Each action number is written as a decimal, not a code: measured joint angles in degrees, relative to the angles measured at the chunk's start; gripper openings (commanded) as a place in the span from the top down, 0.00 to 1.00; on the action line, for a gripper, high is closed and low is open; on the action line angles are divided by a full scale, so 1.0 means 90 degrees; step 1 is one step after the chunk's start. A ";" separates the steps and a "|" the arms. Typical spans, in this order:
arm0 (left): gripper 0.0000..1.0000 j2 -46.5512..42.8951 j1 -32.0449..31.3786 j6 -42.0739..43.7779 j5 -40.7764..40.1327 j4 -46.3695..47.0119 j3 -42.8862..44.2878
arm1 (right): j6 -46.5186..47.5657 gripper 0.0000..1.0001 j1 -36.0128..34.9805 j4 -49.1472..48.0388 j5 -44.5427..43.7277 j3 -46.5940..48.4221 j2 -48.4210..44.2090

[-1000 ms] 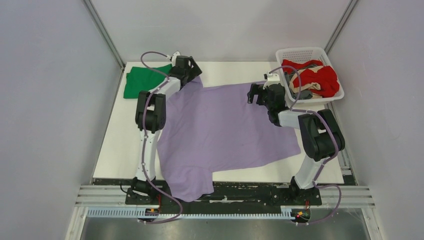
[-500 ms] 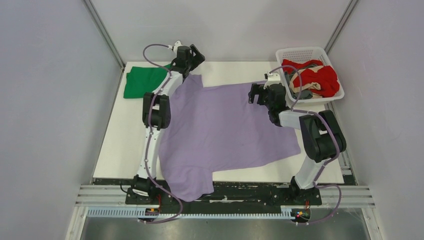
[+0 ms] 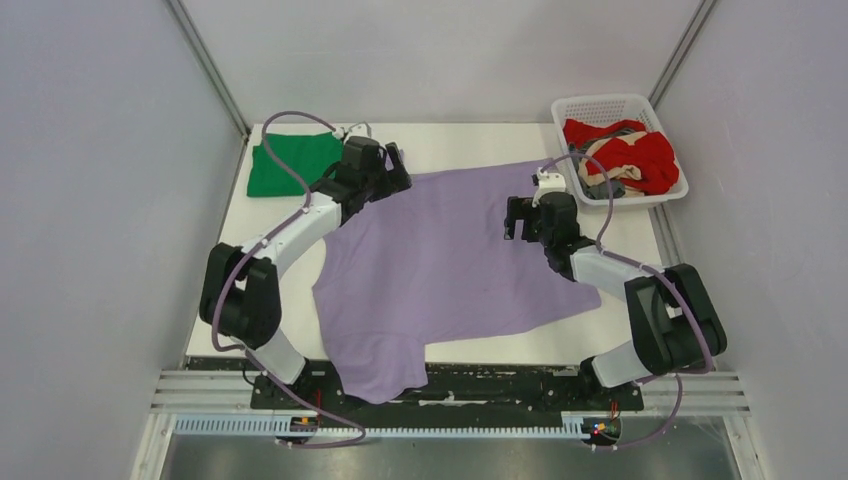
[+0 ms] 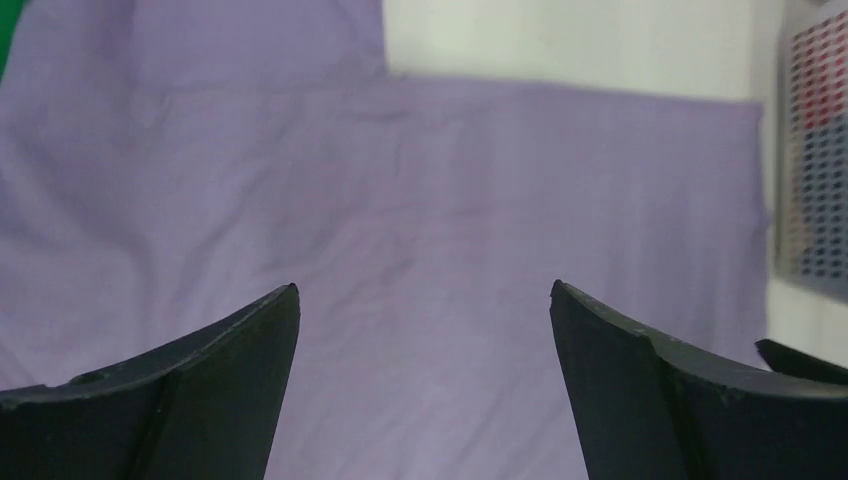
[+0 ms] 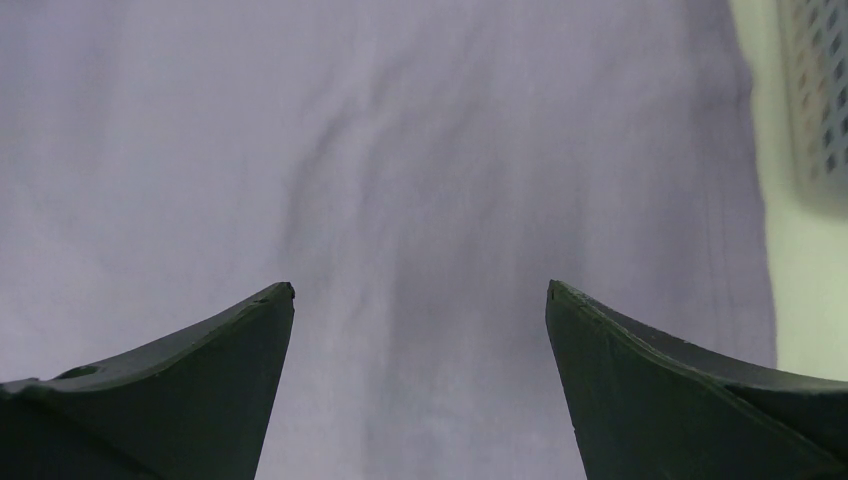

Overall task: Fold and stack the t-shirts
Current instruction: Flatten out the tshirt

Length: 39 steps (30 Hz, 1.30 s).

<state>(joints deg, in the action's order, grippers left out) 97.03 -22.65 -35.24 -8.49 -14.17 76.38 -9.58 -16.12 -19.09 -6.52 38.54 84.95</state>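
A large lavender t-shirt [image 3: 440,260] lies spread flat across the white table, one sleeve hanging over the near edge. It fills the left wrist view [image 4: 420,200] and the right wrist view [image 5: 400,150]. My left gripper [image 3: 392,172] is open and empty above the shirt's far left corner. My right gripper [image 3: 520,218] is open and empty above the shirt's right side. A folded green t-shirt [image 3: 285,162] lies at the far left. Red, tan and grey t-shirts [image 3: 630,160] are heaped in the basket.
A white lattice basket [image 3: 610,108] stands at the far right corner; its wall shows in the left wrist view [image 4: 815,150] and the right wrist view [image 5: 815,90]. Grey walls enclose the table [image 3: 470,140] on three sides.
My left arm has swung back from the far edge, its gripper now higher and over the shirt's far left corner. My right gripper has drawn a little nearer over the shirt.
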 measured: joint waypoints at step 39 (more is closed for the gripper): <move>0.00 0.2591 0.1226 -0.0219 0.0279 -0.0794 0.1523 | -0.1540 0.02 -0.1273 0.1367 -0.1479 -0.0974 -0.1175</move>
<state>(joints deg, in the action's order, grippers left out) 120.36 -11.62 -37.21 -5.98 -21.32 90.08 -23.44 -27.57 -6.79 -19.84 29.78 74.37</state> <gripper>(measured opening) 0.994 0.979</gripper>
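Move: The left hand hovers above the cloth. Its patch of lilac t-shirt, the far-left part, lies about 15 cm below, 5 back and 5 left. The far-left sleeve is some 12 ahead and 6 left, and the green folded shirt 13 ahead and 26 left. The right hand's patch is about 7 back, straight in line, 8 below. From this hand the near-right corner is 16 back and 14 right, the basket 18 ahead and 26 right. Wide-open fingers come down on the lilac shirt with both hands. The left drops about 14 cm, back and left, tipping its fingers down, then drags the cloth forward some 13 cm and slightly left, turning counter-clockwise, before easing back a little. The right sinks 7 cm while drawing back 8, slides left about 3 cm, then right again, and starts to rise. ##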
